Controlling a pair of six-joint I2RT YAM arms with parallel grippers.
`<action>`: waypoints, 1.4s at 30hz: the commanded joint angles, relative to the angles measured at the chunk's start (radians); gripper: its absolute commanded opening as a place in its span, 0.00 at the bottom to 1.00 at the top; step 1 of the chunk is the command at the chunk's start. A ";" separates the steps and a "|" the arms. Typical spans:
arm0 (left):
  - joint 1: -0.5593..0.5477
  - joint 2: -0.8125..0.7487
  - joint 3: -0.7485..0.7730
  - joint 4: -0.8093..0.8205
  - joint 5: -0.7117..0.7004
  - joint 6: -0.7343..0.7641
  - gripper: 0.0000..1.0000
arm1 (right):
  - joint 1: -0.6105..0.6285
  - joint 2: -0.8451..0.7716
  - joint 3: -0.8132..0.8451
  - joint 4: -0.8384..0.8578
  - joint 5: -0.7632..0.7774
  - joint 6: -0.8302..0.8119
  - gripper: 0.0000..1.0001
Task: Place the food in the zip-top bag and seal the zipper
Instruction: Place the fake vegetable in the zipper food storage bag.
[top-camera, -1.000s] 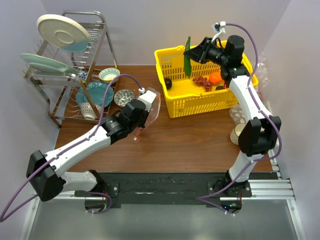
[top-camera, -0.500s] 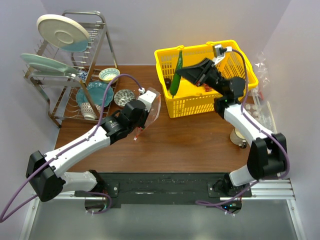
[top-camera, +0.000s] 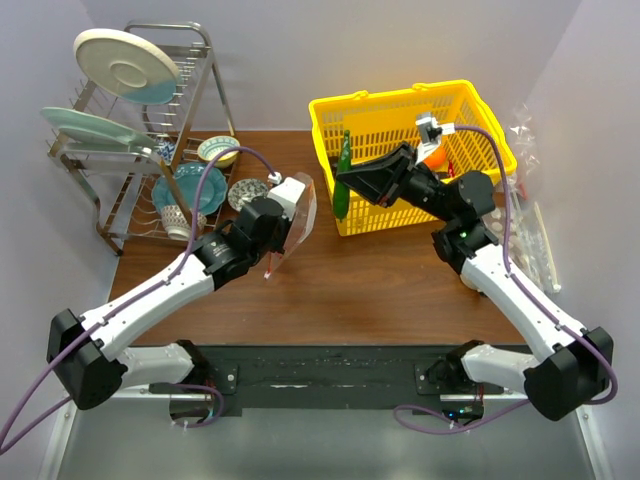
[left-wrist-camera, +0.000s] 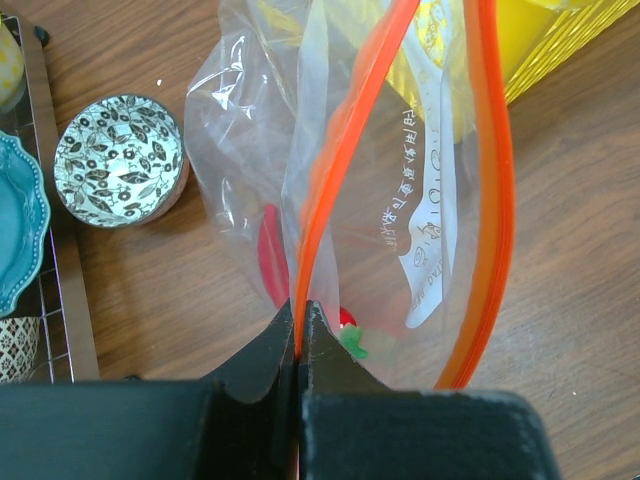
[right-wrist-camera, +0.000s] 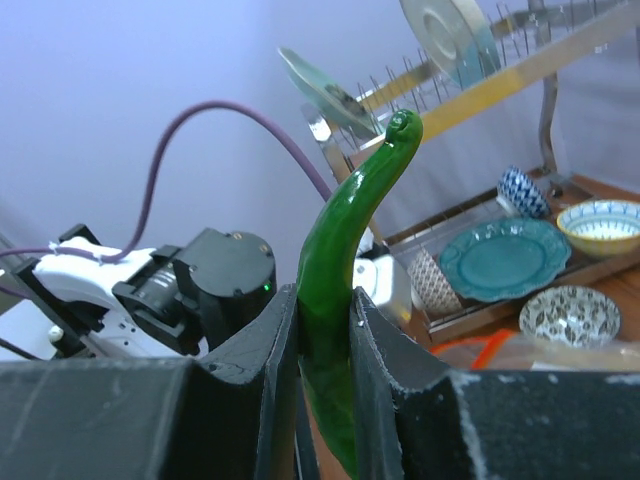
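My left gripper is shut on the red-orange zipper of the clear zip-top bag. The bag hangs over the table with its mouth gaping. Its white label shows, and a small red and green piece lies inside. My right gripper is shut on the long green vegetable. It holds the vegetable upright in front of the basket's left corner, just right of the bag. An orange peeks out in the basket.
The yellow basket stands at the back right. A dish rack with plates and bowls fills the back left. A patterned bowl sits just left of the bag. Crinkled clear packaging lies along the right edge.
My right arm has swung left and up out of the basket, carrying the green vegetable toward the bag. My left gripper has stayed nearly still with the bag.
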 joint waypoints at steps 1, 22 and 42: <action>0.009 -0.025 -0.012 0.024 0.013 0.019 0.00 | 0.014 -0.030 -0.015 -0.092 0.043 -0.058 0.00; 0.008 0.056 0.158 -0.131 0.080 -0.074 0.00 | 0.257 -0.042 -0.230 0.354 0.325 -0.081 0.00; 0.008 0.061 0.236 -0.159 0.332 -0.209 0.00 | 0.269 0.165 -0.420 0.938 0.520 -0.104 0.00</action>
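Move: The open bag mouth that the green vegetable is bound for lies about 9 cm to the right hand's left, 6 cm ahead and 21 cm below it. The yellow basket's middle is some 24 cm ahead, 14 cm right and 35 cm down; the patterned bowl roughly 17 cm ahead, 21 cm left and 41 cm below. From the left hand, the mouth is about 3 cm ahead and 3 cm right, near level; the vegetable 12 cm right, 3 cm back, 23 cm above. The green vegetable, still pinched in the right fingers, comes down about 6.5 cm and some 3 cm left towards the bag mouth: first down, then back and left, finally forward and down as the fingertips tilt up and the wrist turns clockwise. The left hand, still pinching the bag's rim, dips slightly, then carries the bag right, up and a little back to meet it, tipping down and rolling its left side lower. ##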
